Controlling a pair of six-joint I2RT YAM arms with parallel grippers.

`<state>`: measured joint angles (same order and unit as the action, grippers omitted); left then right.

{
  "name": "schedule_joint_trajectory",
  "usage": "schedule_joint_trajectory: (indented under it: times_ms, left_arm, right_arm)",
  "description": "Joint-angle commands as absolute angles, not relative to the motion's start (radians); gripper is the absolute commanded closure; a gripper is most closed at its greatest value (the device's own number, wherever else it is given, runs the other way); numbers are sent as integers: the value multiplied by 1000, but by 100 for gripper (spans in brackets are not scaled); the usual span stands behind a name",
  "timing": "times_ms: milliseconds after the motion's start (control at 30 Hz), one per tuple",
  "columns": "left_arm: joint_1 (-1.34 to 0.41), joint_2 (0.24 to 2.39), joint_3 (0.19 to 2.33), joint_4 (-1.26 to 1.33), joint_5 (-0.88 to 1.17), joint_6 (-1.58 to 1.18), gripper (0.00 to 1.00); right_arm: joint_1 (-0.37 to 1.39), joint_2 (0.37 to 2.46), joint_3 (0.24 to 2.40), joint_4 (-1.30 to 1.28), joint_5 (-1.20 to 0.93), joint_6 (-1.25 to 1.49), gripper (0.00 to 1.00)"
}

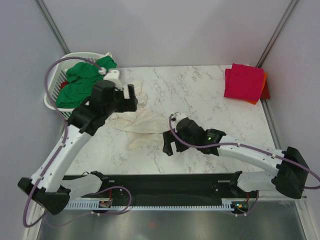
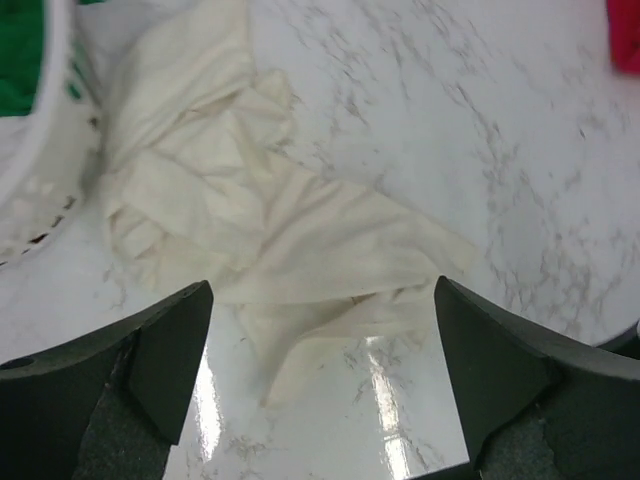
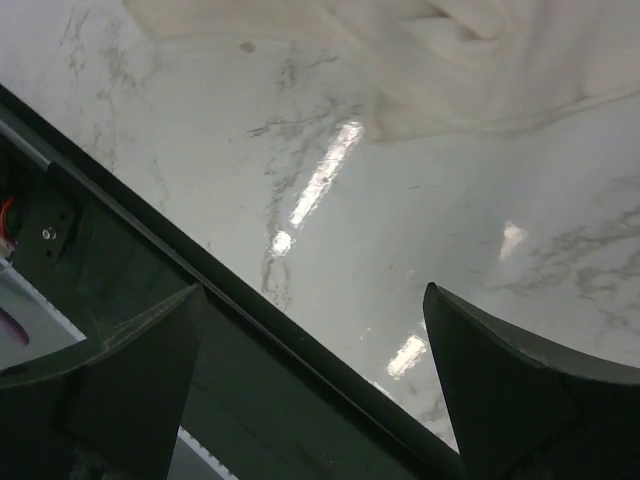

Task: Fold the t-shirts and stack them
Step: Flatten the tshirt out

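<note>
A crumpled cream-white t-shirt lies on the marble table, left of centre. My left gripper hovers over its far end, open and holding nothing. In the left wrist view the cream shirt spreads beyond the open left gripper. My right gripper sits at the shirt's near right edge, open and empty. In the right wrist view the cream cloth fills the top, apart from the open right gripper. A folded crimson-pink shirt rests on an orange one at the back right. A green shirt fills the basket.
The white slotted laundry basket stands at the back left corner, its rim close to the cream shirt. A black rail runs along the table's near edge below the right gripper. Grey walls enclose the table.
</note>
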<state>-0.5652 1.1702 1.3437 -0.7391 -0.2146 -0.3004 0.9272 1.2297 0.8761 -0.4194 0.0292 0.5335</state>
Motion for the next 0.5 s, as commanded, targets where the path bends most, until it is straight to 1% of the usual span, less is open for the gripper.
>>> schedule_joint_trajectory:
  times_ms: [0, 100, 133, 167, 333, 467]
  left_arm:
    - [-405, 1027, 1275, -781, -244, -408, 0]
    - [-393, 953, 1227, -793, -311, -406, 0]
    - [-393, 909, 1214, -795, -321, -411, 0]
    - [-391, 890, 1181, -798, -339, -413, 0]
    - [-385, 764, 1082, -810, -371, -439, 0]
    - [-383, 703, 988, -815, -377, -462, 0]
  right_arm:
    - [1038, 1361, 977, -305, -18, 554, 2]
    - [1129, 1495, 1073, -324, -6, 545, 2]
    - [1147, 1584, 1144, -331, 20, 546, 2]
    - [1178, 1626, 1182, -339, 26, 543, 2]
    - [1201, 1877, 1406, -377, 43, 529, 2]
    - [1201, 2011, 1564, -414, 37, 509, 2]
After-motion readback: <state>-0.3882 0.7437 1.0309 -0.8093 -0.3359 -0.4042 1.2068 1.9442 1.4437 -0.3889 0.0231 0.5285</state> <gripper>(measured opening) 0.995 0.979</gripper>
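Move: The cream t-shirt lies crumpled on the table. Its middle is about 8 cm ahead of my left hand, a couple of cm to its left and nearly 30 cm below. From my right hand it is some 18 cm ahead, 16 cm to the left and 13 cm down, and the shirt's near corner is about 5 cm ahead and 19 cm left. The laundry basket stands roughly 21 cm ahead and 30 cm left of my left hand. I sweep my right hand some 18 cm left, sinking about 5 cm and drawing slightly back, towards the shirt's near corner, with the open fingers still short of it. Meanwhile my left hand, high and wide open, swings about 11 cm left and 6 cm back, rising a little before it sinks and turning some 20 degrees counter-clockwise, out past the shirt's left side. ##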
